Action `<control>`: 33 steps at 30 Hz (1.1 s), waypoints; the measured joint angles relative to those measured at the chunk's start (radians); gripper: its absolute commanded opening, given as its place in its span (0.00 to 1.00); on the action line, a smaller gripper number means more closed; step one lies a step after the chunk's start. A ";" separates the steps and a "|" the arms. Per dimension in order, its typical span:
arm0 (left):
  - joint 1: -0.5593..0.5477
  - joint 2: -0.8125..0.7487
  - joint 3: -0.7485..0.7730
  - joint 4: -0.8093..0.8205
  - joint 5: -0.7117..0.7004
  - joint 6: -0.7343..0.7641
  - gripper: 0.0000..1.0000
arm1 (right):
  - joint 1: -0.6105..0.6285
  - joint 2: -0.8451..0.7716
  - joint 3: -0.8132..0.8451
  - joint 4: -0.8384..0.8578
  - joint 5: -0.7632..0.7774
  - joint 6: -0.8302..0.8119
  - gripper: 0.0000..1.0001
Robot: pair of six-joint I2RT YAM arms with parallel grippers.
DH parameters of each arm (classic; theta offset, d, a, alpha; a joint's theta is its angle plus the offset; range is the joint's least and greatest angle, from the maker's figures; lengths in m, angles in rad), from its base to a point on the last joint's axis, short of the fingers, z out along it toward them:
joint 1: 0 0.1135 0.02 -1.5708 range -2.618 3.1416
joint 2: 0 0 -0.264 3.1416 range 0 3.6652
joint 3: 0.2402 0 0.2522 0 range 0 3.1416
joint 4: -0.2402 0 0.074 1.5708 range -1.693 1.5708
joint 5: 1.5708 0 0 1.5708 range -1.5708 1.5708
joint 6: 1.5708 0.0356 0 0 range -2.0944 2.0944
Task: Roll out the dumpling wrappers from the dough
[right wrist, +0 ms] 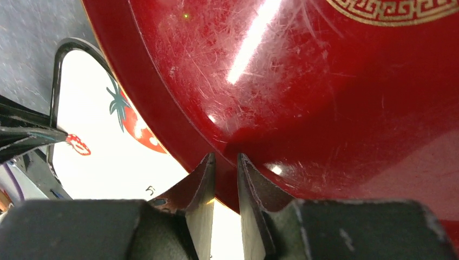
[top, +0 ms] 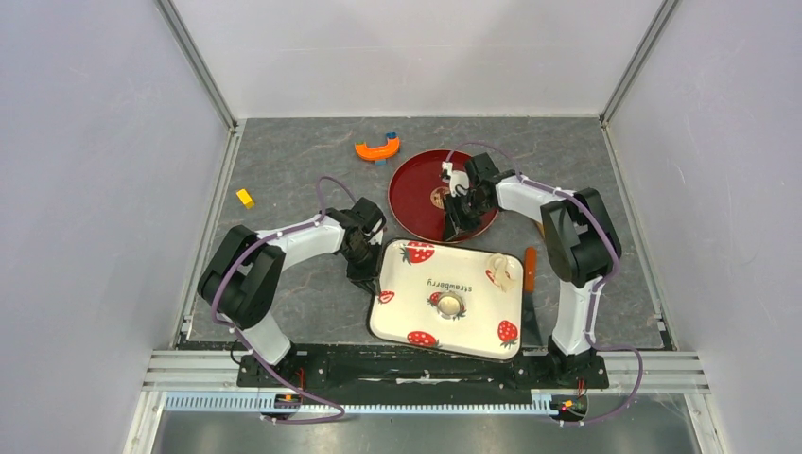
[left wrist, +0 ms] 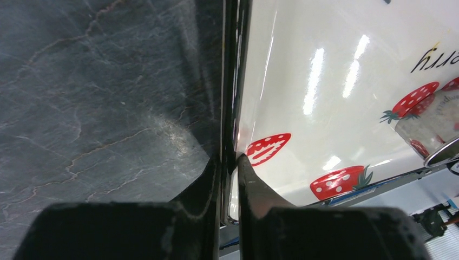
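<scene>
A white tray (top: 482, 326) printed with strawberries lies between the arms. My left gripper (top: 365, 269) is shut on its left rim, one finger outside and one inside (left wrist: 227, 157). A pale cream lump (top: 503, 270), apparently the dough, sits near the tray's right edge. A small clear round dish (top: 449, 305) with something tan inside stands mid-tray and shows in the left wrist view too (left wrist: 427, 127). My right gripper (top: 461, 216) straddles the near rim of a dark red plate (top: 421, 189), its jaws closed on that rim (right wrist: 224, 156). No dumpling wrappers are in view.
The red plate (right wrist: 325, 108) overlaps the tray's far edge (right wrist: 108, 162). An orange stick (top: 530, 268) lies right of the tray. An orange curved piece (top: 378, 148) and a yellow block (top: 245, 198) lie on the grey mat.
</scene>
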State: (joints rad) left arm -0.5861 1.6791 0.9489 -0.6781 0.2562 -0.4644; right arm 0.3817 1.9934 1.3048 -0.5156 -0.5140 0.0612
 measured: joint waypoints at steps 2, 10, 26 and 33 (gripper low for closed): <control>-0.001 0.000 -0.004 -0.006 0.011 -0.002 0.02 | 0.005 -0.021 -0.028 0.003 0.006 -0.006 0.23; -0.011 0.000 -0.013 -0.019 0.035 -0.002 0.02 | 0.026 -0.066 -0.065 -0.028 0.019 -0.010 0.37; -0.011 0.000 -0.013 -0.018 0.035 -0.002 0.02 | 0.043 -0.297 0.008 -0.095 0.092 0.000 0.88; -0.010 -0.025 -0.046 0.016 0.034 -0.049 0.02 | 0.039 -0.437 -0.133 -0.113 0.102 -0.002 0.89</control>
State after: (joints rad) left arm -0.5961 1.6539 0.9031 -0.6624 0.2901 -0.5133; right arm 0.4206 1.5562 1.1717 -0.6289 -0.4122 0.0597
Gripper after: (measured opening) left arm 0.166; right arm 0.889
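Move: At the near rim of the red plate, the right hand has its fingertips low; the plate's middle lies about 6 cm ahead and 2 cm to its left. From this hand the steel cup on the tray stands some 14 cm straight back, and the dough scrap lies about 8 cm back and 10 cm to the right. From the left hand, which pinches the tray's left edge, the tray's middle is roughly 14 cm right and 1 cm back, the plate 18 cm ahead and 13 cm right. Drawing back some 2 cm more with its fingertips at the plate's near rim, the right hand then opens wide while rising about 10 cm off the plate, tips its fingers a little forward, and swings back and slightly right towards the tray. The left hand keeps its pinch on the tray edge, eases it back just over 1 cm, then stays. ##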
